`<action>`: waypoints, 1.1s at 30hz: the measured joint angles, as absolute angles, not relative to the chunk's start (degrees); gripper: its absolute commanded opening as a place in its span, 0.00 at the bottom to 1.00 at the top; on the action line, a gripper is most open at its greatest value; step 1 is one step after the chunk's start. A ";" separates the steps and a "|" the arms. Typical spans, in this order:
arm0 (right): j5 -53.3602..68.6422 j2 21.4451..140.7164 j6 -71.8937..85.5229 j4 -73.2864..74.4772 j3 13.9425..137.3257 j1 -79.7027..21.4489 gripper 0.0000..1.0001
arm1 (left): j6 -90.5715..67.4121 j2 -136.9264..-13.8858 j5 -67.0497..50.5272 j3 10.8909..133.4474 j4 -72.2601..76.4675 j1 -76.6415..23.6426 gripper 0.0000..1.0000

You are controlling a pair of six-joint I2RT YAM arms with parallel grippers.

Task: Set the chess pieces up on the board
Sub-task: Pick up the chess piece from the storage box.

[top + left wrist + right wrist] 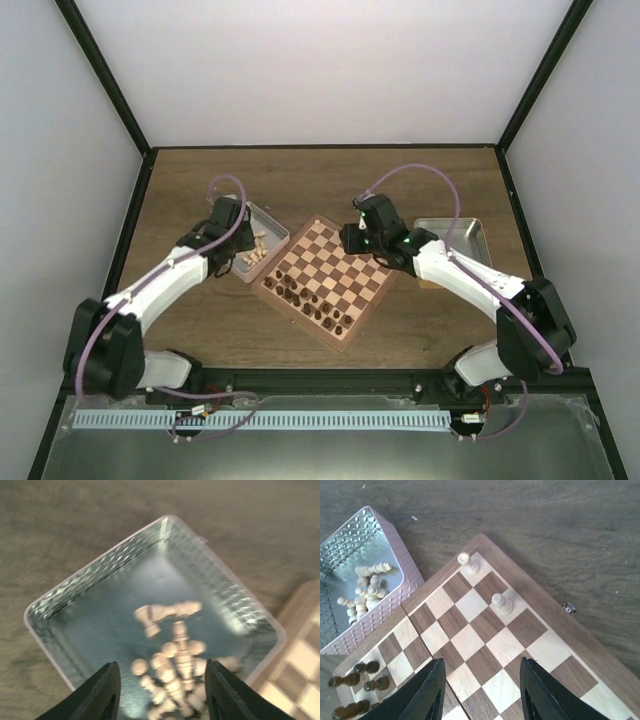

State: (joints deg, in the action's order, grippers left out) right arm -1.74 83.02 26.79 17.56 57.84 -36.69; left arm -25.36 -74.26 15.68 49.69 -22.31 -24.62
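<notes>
The board [335, 262] lies turned like a diamond at the table's middle. Two beige chess pieces [470, 564] [501, 603] stand on squares along its far edge. My right gripper [481, 667] hovers open above bare squares of the board [485, 645], holding nothing; in the top view it [350, 240] is over the middle of the far-right edge. Several more beige chess pieces [175, 667] lie heaped in a silver tray [100, 625]. My left gripper [161, 674] is low over that heap, jaws apart on either side of it; the view is blurred, and no piece shows as gripped.
Dark brown pieces [305, 300] stand in rows on the board's near-left side. The tray of beige pieces [275, 222] touches the board's left corner. A second silver tray [455, 238] sits right of the board. A small metal clasp [569, 609] sticks out of the board's rim.
</notes>
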 measured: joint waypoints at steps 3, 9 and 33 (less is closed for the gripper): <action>0.51 81.54 26.79 16.08 54.81 -36.45 0.42 | -27.35 -80.38 15.20 51.35 -24.43 -21.67 0.40; 2.76 80.23 26.81 14.09 51.46 -36.45 0.42 | -27.94 -91.61 15.40 58.04 -27.86 -20.43 0.37; 5.39 76.29 26.59 10.87 47.46 -36.12 0.41 | -26.76 -97.84 14.94 57.21 -29.23 -20.23 0.10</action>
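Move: The pale chess piece at the near left edge of the heap in the storage box lies about 12 cm below the left hand, some 2 cm to its left and 1 cm ahead. The lying king is about 5 cm ahead and 1 cm right of the hand, the fallen pawn 4 cm ahead and 1 cm left, the long piece 2 cm ahead and 2 cm right, all just as low. From the right hand the piece lies roughly 21 cm left, 2 cm ahead, 13 cm down. Coming down astride the pale chess piece, the left fingers narrow from half open to nearly shut around its head. That hand sinks about 11 cm into the storage box and shifts some 2 cm left, swinging out about 3 cm and back as the wrist tips 20 degrees further down. The empty right hand backs off about 3 cm over the board, dipping slightly. ##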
